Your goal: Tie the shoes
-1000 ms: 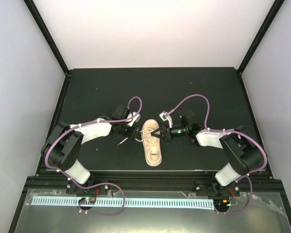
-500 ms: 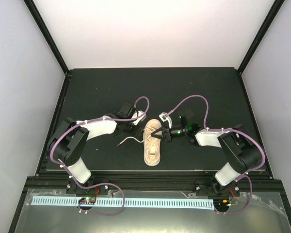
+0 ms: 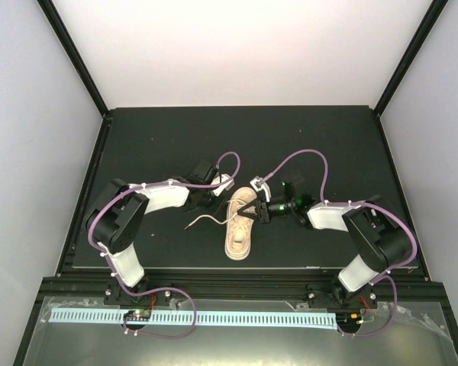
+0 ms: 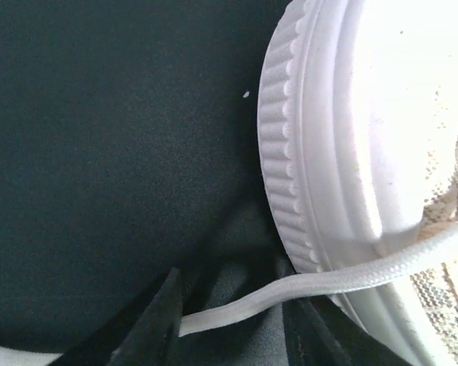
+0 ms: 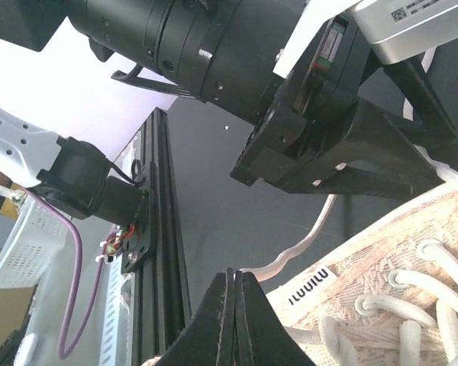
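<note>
The beige shoe point(image 3: 240, 232) lies on the black mat between both arms. My left gripper point(image 3: 220, 202) sits low at its left side. In the left wrist view the ribbed pale sole point(image 4: 320, 137) fills the right. A thin off-white lace point(image 4: 328, 280) runs off it and passes between my left gripper point(image 4: 233, 293), whose jaws stand apart around it. My right gripper point(image 3: 252, 213) is over the laced part. In the right wrist view its tips point(image 5: 235, 273) are shut, and the lace point(image 5: 309, 236) leaves them toward the left fingers point(image 5: 382, 171). The lace's free end point(image 3: 192, 224) trails left.
The black mat point(image 3: 153, 145) covers the table, with pale walls on three sides. A black frame rail point(image 5: 164, 252) runs along the near edge. Purple cables point(image 3: 305, 156) arch over both wrists.
My left gripper has moved right and a little farther back, up against the shoe, and its jaws have narrowed around the lace. The shoe has turned slightly. My right gripper stays shut.
</note>
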### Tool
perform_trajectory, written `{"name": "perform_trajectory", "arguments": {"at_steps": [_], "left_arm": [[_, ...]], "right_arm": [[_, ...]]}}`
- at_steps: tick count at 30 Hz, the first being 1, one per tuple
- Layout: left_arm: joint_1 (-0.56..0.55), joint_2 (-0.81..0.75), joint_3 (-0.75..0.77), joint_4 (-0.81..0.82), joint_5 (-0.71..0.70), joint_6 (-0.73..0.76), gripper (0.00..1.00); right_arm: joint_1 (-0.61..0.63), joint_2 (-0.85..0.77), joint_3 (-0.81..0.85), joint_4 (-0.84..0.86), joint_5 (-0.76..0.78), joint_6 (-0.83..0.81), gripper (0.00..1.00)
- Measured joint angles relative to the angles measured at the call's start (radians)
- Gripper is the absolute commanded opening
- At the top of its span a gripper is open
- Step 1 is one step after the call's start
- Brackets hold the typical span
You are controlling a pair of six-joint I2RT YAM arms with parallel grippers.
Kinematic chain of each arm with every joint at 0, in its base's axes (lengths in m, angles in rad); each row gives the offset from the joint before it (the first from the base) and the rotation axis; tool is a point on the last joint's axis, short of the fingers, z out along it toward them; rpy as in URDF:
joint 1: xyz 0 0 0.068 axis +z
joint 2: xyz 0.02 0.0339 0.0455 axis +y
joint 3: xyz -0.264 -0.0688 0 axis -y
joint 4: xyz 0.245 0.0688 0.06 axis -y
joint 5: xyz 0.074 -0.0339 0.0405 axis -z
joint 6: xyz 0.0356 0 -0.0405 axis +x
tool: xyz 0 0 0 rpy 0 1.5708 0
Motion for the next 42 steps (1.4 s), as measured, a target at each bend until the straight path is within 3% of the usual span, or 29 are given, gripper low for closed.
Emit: {"name": "perform_trajectory", "arguments": {"at_steps": [8,16,24,29,34,42], "left_arm": [[-0.002,0.006,0.0,0.011,-0.029,-0.004,0.02],[-0.005,-0.058,-0.072,0.042,-0.057,-0.038,0.02],[-0.023,-0.372,-0.197,-0.006,-0.034,-0.185,0.01],[-0.089,-0.568,-0.283,-0.103,0.002,-0.313,0.01],[-0.176,-0.655,-0.329,-0.191,0.076,-0.433,0.02],[-0.385,-0.706,-0.317,-0.114,0.194,-0.634,0.01]], "right_arm": [[0.0,0.0,0.0,0.002,-0.004,0.002,0.02],[0.0,0.0,0.0,0.009,-0.005,0.005,0.02],[0.0,0.0,0.0,-0.002,0.006,0.004,0.02],[0.0,-0.014,0.0,-0.017,0.027,0.005,0.02],[0.0,-0.078,-0.002,-0.017,0.051,0.012,0.02],[0.0,-0.127,-0.019,-0.032,0.106,0.025,0.02]]}}
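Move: The lace strand I want lies between my left hand's half-open fingers, beside the shoe's toe and practically at the hand point. From that hand, the shoe's middle is about 5 cm right and 8 cm back, roughly 1 cm higher, and the loose lace tail is some 7 cm left and 5 cm back, on the table. From my right hand, shut over the lacing, that strand is about 8 cm ahead, 5 cm left and 9 cm lower. My left hand shuts its fingers on the lace strand beside the toe, then lifts and draws it back about 20 cm towards the heel, ending some 10 cm higher and, late on, swinging right. The wrist tilts roughly 30 degrees, turning the fingers more to the right. My right hand stays shut at the lacing, then rises a couple of centimetres. ##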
